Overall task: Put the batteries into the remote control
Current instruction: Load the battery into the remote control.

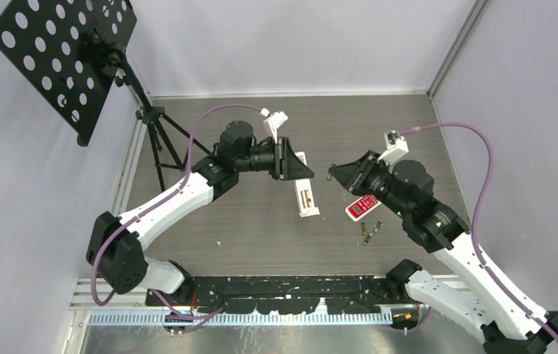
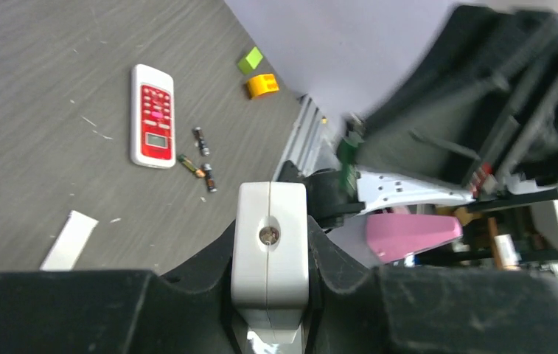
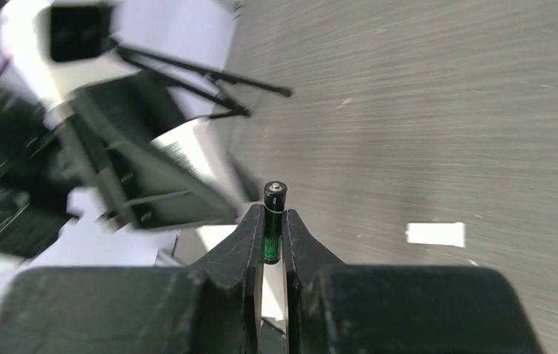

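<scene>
My left gripper (image 1: 288, 159) is shut on the far end of a long white remote control (image 1: 306, 195), whose open battery bay faces up. In the left wrist view the remote's end (image 2: 270, 247) sits clamped between the black fingers (image 2: 202, 273). My right gripper (image 1: 332, 175) hovers just right of that remote. It is shut on a green-wrapped battery (image 3: 274, 221), which stands upright between the fingertips with its cap poking out above them. Three more batteries (image 1: 368, 231) lie loose on the table; the left wrist view shows them (image 2: 200, 140) beside a red-and-white remote.
A red-and-white remote (image 1: 362, 206) lies under the right arm's wrist. A flat white cover strip (image 3: 436, 234) rests on the table. A green block (image 2: 250, 59) and an orange block (image 2: 262, 85) sit near the wall. A tripod stand (image 1: 159, 140) with a perforated black plate occupies the back left.
</scene>
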You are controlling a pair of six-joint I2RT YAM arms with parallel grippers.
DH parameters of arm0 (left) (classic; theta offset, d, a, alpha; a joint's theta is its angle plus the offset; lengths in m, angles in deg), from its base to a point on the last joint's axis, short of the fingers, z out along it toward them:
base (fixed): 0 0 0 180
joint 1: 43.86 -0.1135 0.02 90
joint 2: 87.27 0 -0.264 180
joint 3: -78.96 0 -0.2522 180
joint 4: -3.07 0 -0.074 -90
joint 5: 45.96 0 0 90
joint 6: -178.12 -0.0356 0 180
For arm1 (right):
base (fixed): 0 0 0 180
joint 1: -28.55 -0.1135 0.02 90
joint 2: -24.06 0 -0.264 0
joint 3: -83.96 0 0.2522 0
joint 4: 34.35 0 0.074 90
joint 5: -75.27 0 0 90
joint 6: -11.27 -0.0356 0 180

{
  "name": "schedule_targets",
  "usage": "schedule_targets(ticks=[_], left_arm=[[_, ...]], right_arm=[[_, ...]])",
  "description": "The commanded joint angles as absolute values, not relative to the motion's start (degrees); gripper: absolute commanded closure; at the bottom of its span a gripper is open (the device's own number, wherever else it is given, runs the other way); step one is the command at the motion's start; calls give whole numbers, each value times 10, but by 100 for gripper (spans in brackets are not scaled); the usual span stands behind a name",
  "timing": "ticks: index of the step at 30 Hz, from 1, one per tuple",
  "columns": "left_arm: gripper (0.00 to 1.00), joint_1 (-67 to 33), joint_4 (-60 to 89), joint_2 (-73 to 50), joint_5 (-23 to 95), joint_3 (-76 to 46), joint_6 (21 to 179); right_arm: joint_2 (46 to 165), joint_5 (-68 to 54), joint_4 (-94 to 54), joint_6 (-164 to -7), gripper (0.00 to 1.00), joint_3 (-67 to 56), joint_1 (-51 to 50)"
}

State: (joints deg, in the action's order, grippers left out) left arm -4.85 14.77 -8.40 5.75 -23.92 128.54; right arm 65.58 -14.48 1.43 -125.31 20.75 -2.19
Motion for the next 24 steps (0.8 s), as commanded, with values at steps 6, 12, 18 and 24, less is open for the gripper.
schedule_targets(ticks=[6,12,18,24], left_arm=[[100,-76,82,-54,18,-220,1418],[100,-114,14,-49,-20,-254,1466],[100,-140,-21,-54,-44,-281,1485],[100,-147,-55,-50,-66,-288,1506]], right_arm=[[735,-275,-59,-1104,90,123,-227],[793,-318,-59,-1071,90,101,-275],[816,-334,-55,-1059,91,92,-283],[827,-338,-54,-1048,91,89,-284]])
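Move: Held in the left fingers, the white remote has its open battery compartment some 7 cm to the left of the right hand, 6 cm back and 3 cm below; the right fingers already hold a battery. About 28 cm below that hand on the table, the red handset lies 4 cm ahead and 10 cm right, the battery cover 2 cm ahead and 6 cm left. From the left hand, the held battery is about 6 cm right, 2 cm back and slightly higher. Swinging left about 10 cm, the right hand carries the gripped battery to the remote's open compartment, arching up about 3 cm and back down, while it turns counter-clockwise some 15 degrees and rolls its left side down 20. Keeping its grip on the remote, the left hand dips slightly, then shifts some 4 cm forward and a little left, tipping the remote's near end up about 15 degrees. ##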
